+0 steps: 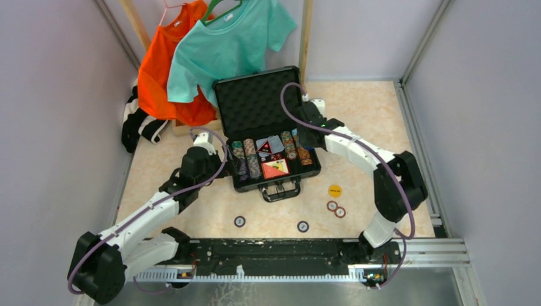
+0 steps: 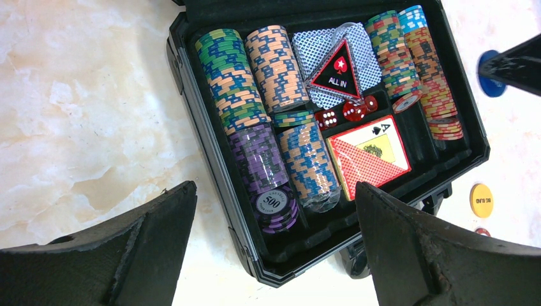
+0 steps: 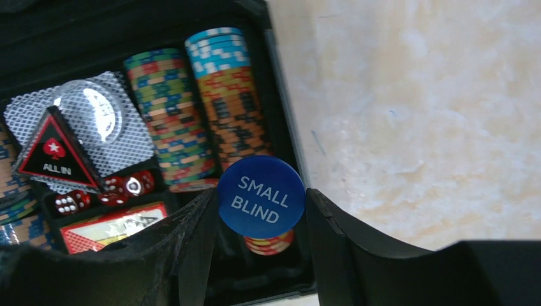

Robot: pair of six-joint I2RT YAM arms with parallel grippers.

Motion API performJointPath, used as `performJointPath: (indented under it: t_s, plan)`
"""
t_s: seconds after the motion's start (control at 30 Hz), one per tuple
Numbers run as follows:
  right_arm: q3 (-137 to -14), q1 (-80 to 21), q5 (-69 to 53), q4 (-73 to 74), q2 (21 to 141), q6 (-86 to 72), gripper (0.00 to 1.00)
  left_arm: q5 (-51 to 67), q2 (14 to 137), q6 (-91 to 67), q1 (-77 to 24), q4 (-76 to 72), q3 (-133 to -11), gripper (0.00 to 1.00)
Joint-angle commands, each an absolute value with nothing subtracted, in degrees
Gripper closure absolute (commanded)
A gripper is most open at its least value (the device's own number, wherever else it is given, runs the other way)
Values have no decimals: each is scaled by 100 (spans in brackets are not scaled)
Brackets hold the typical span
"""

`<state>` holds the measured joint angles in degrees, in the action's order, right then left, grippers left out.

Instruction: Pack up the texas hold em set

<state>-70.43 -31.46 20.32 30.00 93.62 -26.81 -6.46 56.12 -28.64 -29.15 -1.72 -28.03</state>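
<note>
The black briefcase point(image 1: 235, 182) lies open mid-table, its foam lid point(image 1: 255, 102) standing up at the back. Inside it are rows of poker chips point(image 2: 274, 67), a red card box point(image 2: 370, 156), red dice point(image 2: 348, 111) and an "ALL IN" triangle point(image 2: 337, 69). My right gripper point(image 3: 261, 194) grips a blue "SMALL BLIND" button point(image 3: 260, 199), held on edge over the rightmost chip column. My left gripper point(image 2: 274, 186) hangs open above the case's front-left corner, holding nothing. A yellow button point(image 1: 335, 190) and loose chips point(image 1: 336, 209) lie on the table to the right of the case.
Two more loose chips point(image 1: 239, 221) point(image 1: 303, 226) lie in front of the case handle point(image 1: 281, 190). An orange shirt point(image 1: 163, 70) and a teal shirt point(image 1: 226, 44) hang behind the lid. A black-and-white garment point(image 1: 137, 121) lies at back left. Grey walls enclose the table.
</note>
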Motion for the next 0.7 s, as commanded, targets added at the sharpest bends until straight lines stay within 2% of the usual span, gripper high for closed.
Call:
performJointPath:
  t_s: [0.0,0.67]
  plan:
    - [-7648,-3528,2213,2962,9838,-2781,48,-639,5555,-2833,-2905,-277,-2742,1]
    - [-9293,-4285,1974,3068,11321,-2699,47,-758,5568,-2809,-2901,-241,-2753,1]
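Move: The blue SMALL BLIND button is already in my right hand, over the case's right edge. The silver card deck I'm taking it to lies about 14 cm to the left, 4 ahead and 7 below. The orange chip column is 3 cm left and 3 ahead, the green-red column 8 left and 3 ahead, and the red card box 13 left but 6 back. From my idle left hand the deck is some 9 cm ahead, 13 right. I keep the button pinched and sweep my right hand left, roughly 11 cm, level apart from a slight sink, passing above the orange and green-red chip columns until it hangs over the right side of the silver deck. My wrist turns some 10 degrees counter-clockwise on the way; the finger gap stays as it is. ##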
